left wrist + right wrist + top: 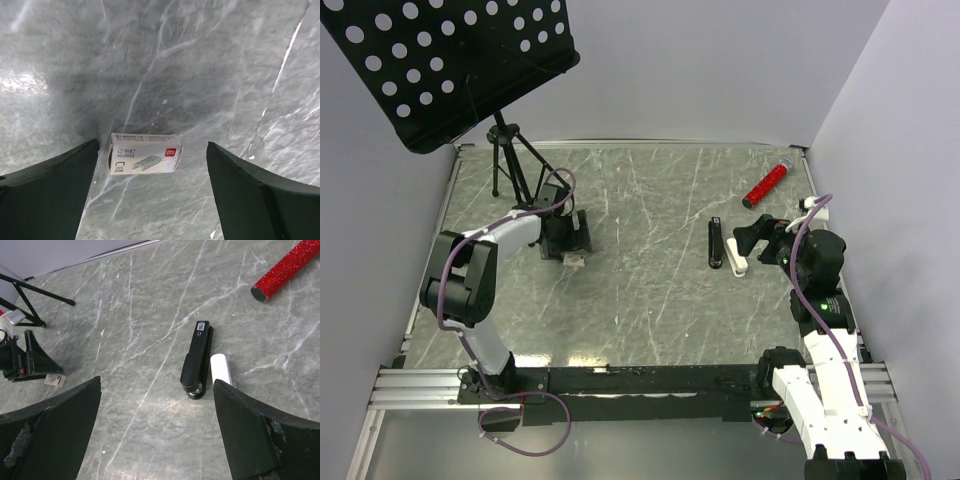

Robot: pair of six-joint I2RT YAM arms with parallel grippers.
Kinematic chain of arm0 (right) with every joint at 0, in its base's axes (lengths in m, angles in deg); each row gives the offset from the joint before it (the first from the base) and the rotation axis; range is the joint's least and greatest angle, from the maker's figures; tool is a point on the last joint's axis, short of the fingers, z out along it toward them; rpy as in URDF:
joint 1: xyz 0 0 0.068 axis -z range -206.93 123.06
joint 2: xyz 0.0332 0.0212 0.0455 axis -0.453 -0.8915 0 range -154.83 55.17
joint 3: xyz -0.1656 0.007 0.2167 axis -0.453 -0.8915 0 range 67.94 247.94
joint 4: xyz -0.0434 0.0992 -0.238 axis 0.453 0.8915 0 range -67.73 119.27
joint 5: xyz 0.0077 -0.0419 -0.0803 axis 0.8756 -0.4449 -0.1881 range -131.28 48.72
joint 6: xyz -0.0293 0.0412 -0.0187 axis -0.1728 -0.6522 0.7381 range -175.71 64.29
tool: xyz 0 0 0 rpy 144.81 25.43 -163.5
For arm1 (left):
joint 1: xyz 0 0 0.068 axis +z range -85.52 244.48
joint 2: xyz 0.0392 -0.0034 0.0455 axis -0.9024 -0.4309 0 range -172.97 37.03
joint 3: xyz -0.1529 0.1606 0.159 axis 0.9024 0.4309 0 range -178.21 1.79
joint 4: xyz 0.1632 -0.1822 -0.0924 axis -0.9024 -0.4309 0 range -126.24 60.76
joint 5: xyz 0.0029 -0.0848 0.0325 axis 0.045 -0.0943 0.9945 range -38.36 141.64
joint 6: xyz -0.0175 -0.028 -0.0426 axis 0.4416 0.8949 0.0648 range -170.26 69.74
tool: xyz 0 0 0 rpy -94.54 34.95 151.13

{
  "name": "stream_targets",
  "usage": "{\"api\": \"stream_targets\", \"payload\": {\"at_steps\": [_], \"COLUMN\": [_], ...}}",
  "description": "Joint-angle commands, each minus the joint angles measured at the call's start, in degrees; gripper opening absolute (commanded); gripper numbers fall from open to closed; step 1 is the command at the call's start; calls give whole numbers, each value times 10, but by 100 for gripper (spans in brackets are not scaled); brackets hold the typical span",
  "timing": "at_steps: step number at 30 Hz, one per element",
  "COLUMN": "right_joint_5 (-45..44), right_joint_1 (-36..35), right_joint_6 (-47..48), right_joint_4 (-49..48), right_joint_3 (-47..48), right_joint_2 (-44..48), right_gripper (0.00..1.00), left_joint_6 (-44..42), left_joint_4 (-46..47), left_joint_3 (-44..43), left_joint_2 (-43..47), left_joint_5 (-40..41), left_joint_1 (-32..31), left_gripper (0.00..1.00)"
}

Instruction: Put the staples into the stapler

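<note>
The staples box [145,160], cream with reddish print, lies flat on the grey marbled table between my open left fingers, nearer the left one. It shows small in the top view [576,262] under my left gripper [566,238], and in the right wrist view [54,381]. The slim black stapler [197,360] lies closed on the table, also seen in the top view [715,243]. My right gripper [757,240] is open and empty, just right of the stapler. No grey tray piece shows.
A white stapler lies right beside the black stapler. A red glittery cylinder [766,182] lies at the back right. A black perforated music stand [450,60] on a tripod [510,160] stands at the back left. White walls enclose the table.
</note>
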Motion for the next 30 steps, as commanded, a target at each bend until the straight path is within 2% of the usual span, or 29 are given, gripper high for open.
{"api": "stream_targets", "payload": {"at_steps": [1,9,20,25,30], "right_joint_5": [-6,7,67,89,99], "right_joint_1": [-3,-3,-3,-3,-73], "right_joint_6": [-6,-17,-62,-78,-119], "right_joint_4": [-4,-8,-35,-37,-71], "right_joint_3": [8,-1,-17,-17,-27], "right_joint_2": [12,11,-16,-50,-95], "right_gripper": [100,100,100,100,100], "left_joint_6": [-7,-12,-22,-27,-24], "left_joint_4": [-13,4,13,13,16], "left_joint_3": [-25,3,-9,-17,-15], "left_joint_2": [-7,-2,-22,-35,-40], "left_joint_5": [-25,-50,-59,-73,-79], "left_joint_1": [-3,-3,-13,-22,-36], "left_gripper": [93,86,78,71,66]}}
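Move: Just under the left hand's open fingers, about 1 cm back, 1 cm left and 1 cm lower, lies the staple box; the stand's near foot is some 12 cm left of this hand and 3 cm ahead. From the raised right hand the black stapler lies roughly 10 cm ahead, 7 cm left and 21 cm below; beside it the white bar is 6 cm ahead, 3 cm left of the hand. Sliding low over the table, the left hand first eases back and slightly down, then goes about 3 cm right, turning slightly clockwise and closing by roughly a third, its left finger pushing the staple box along from the left end. Meanwhile the right hand waits, then swings about 4 cm left and 3 cm down towards the stapler, wide open, its wrist turning some 15 degrees. ##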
